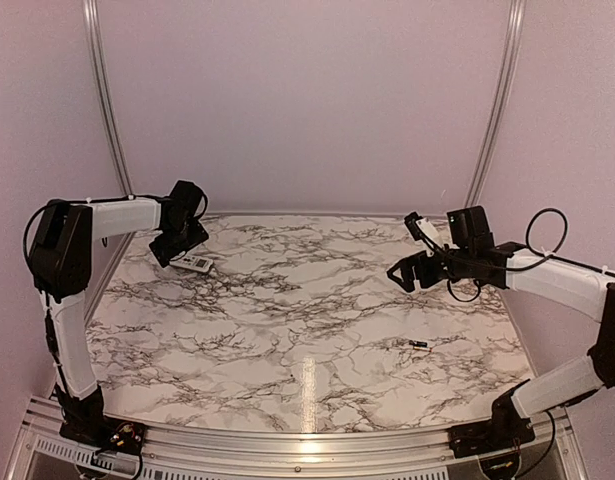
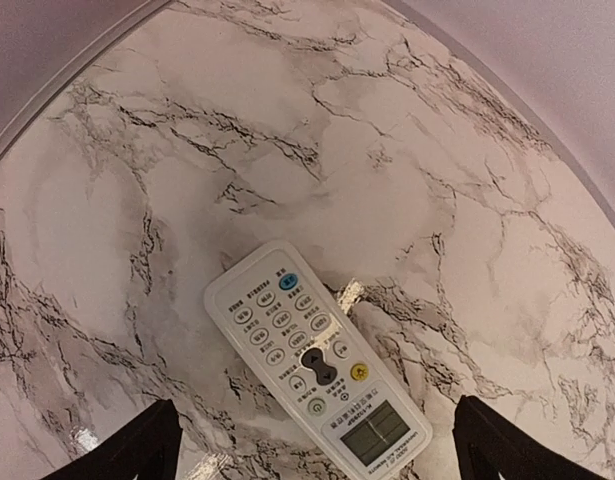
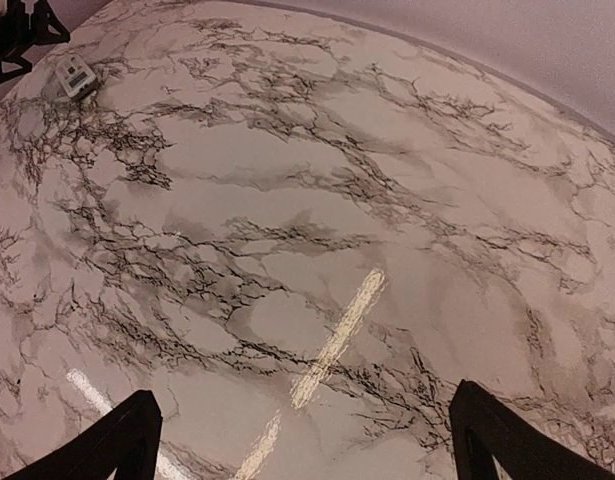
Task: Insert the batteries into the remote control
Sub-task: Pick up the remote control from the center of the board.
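The white remote control [image 2: 317, 355] lies face up on the marble table, buttons and small screen showing, at the far left [image 1: 194, 263]. My left gripper [image 2: 315, 425] hovers right over it, open, its dark fingertips [image 2: 137, 450] wide on either side and not touching it. A tiny dark battery [image 1: 418, 345] lies on the table at the near right. My right gripper [image 1: 407, 272] hangs open above the right side of the table, beyond the battery, with nothing between its fingers [image 3: 127, 440]. The right wrist view catches the remote control [image 3: 75, 75] far off, and no battery.
The marble tabletop [image 1: 307, 300] ends at a metal rail along the near edge [image 1: 307, 445]. Pale walls close in the back and both sides. In the right wrist view the left gripper [image 3: 12, 35] shows in the far corner.
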You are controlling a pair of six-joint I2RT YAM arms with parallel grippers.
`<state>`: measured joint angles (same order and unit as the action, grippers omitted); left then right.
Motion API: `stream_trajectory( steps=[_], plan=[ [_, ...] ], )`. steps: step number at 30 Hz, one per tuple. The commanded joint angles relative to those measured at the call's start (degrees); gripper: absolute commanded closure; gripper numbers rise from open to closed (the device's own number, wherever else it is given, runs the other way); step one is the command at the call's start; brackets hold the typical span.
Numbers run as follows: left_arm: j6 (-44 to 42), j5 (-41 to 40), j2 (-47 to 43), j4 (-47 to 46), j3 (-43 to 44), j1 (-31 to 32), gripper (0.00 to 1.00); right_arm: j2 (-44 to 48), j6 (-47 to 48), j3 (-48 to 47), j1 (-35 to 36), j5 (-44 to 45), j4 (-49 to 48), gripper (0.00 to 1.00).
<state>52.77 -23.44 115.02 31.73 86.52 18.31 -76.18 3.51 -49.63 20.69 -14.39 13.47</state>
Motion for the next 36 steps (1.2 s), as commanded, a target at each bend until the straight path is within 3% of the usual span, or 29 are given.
stream_trajectory(
  steps=[1,10,22,36],
  plan=[
    [3.1,-0.3,3.5,2.9,3.8,-0.2,0.01,2.2,0.4,-2.6,0.8,3.4,3.9,0.01],
    [5.0,-0.2,8.5,4.7,7.0,-0.2,0.01,0.0,-0.2,-8.1,4.1,12.4,16.9,0.01],
    [4.5,-0.3,13.7,7.7,11.3,-0.2,0.01,-5.7,-6.9,-8.4,4.1,11.7,24.1,0.01],
    [-0.1,3.1,17.6,8.5,13.9,0.4,0.33,-4.7,-6.8,-6.1,2.6,7.1,19.5,0.01]
  ],
)
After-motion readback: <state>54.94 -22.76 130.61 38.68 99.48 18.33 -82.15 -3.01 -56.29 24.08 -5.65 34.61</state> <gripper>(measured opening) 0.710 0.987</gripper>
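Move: The remote control lies just below my open left hand, about 3 cm ahead, 2 cm to the right and 7 cm down, set slantwise between the fingers, with nothing else near it. The batteries lie by my right hand: roughly 9 cm back, 5 cm to its right and 15 cm below. From the right hand the remote is some 16 cm ahead and 55 cm to the left, 15 cm below. I lower my open left hand about 7 cm onto the remote, easing some 2 cm forward and tipping the fingers steeper by about 10 degrees. Near the bottom I start closing, bringing the fingers against the remote's two long sides. My open right hand meanwhile draws back, down and slightly right, about 6 cm in all, towards the batteries, its fingers tipping down some 20 degrees. ##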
